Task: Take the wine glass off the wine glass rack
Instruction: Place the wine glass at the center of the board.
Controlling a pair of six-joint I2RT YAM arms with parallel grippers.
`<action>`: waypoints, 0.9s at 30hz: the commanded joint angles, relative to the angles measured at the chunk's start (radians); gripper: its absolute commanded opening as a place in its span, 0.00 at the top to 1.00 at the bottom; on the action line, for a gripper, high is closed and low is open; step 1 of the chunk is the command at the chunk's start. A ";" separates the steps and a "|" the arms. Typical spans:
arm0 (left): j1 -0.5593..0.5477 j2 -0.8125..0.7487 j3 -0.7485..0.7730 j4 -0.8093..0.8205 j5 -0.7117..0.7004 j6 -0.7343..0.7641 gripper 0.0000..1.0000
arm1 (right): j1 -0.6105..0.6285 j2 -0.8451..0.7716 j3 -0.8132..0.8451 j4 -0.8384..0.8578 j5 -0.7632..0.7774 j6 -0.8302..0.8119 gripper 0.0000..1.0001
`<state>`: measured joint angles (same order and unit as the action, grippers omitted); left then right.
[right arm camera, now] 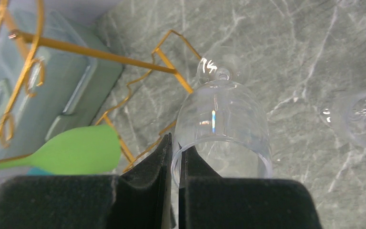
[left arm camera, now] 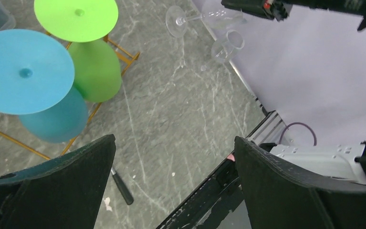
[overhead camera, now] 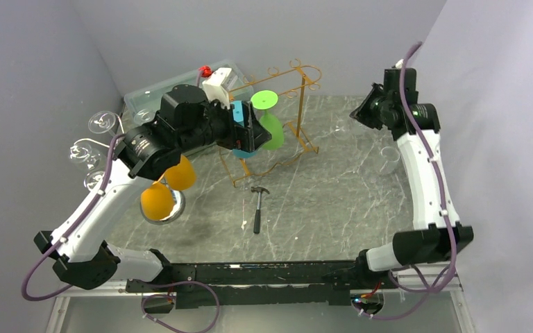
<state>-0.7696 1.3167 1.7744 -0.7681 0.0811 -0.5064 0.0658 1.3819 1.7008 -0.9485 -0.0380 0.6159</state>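
Note:
The orange wire wine glass rack (overhead camera: 298,132) stands at the back middle of the table. A green wine glass (left arm camera: 95,69) and a blue wine glass (left arm camera: 24,71) hang on it, bases up. My left gripper (left arm camera: 175,140) hovers just left of them, open, nothing between its fingers. My right gripper (right arm camera: 175,162) is shut on the rim of a clear wine glass (right arm camera: 224,114), one finger inside the bowl and one outside. This glass lies tilted, stem pointing away, just off the rack's right end (right arm camera: 171,62), above the table.
A hammer (overhead camera: 258,208) lies in front of the rack. Two orange glasses (overhead camera: 158,201) sit near the left arm, with clear glasses (overhead camera: 100,123) further left. A plastic bin (overhead camera: 146,100) stands behind. Another clear glass (right arm camera: 362,117) rests on the table at the right.

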 commanded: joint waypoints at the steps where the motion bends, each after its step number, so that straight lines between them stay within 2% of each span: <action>1: -0.004 -0.050 0.024 -0.033 -0.026 0.073 0.00 | 0.000 0.089 0.107 -0.055 0.117 -0.062 1.00; 14: -0.002 -0.060 0.003 -0.060 -0.029 0.101 0.01 | -0.024 0.306 0.136 -0.102 0.120 -0.138 1.00; 27: -0.001 -0.044 0.000 -0.068 -0.036 0.111 0.00 | -0.094 0.399 0.071 -0.066 0.078 -0.174 1.00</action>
<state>-0.7696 1.2728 1.7714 -0.8497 0.0547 -0.4118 -0.0055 1.7760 1.7832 -1.0527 0.0669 0.4694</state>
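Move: Ahead of the right hand by about 6 cm, 8 cm to its right and some 35 cm below is the bare spot on the board for the wine glass it holds by the rim. The standing glass is level with the hand, about 16 cm to its right; the rack's near foot lies 6 cm ahead and 3 cm left, the green glass 2 cm ahead and 18 cm left. From the left hand the spot is roughly 17 cm ahead, 33 cm right. Lowering the held wine glass beside the standing one, the right hand sinks about 13 cm and works some 5 cm forward and 5 cm right, easing off near the end. The wrist tips further down by about 25 degrees and its left side dips slightly, bringing the base under the bowl, while the shut fingers keep their pinch on the rim's left side. The open, empty left hand drifts 2 cm left. ##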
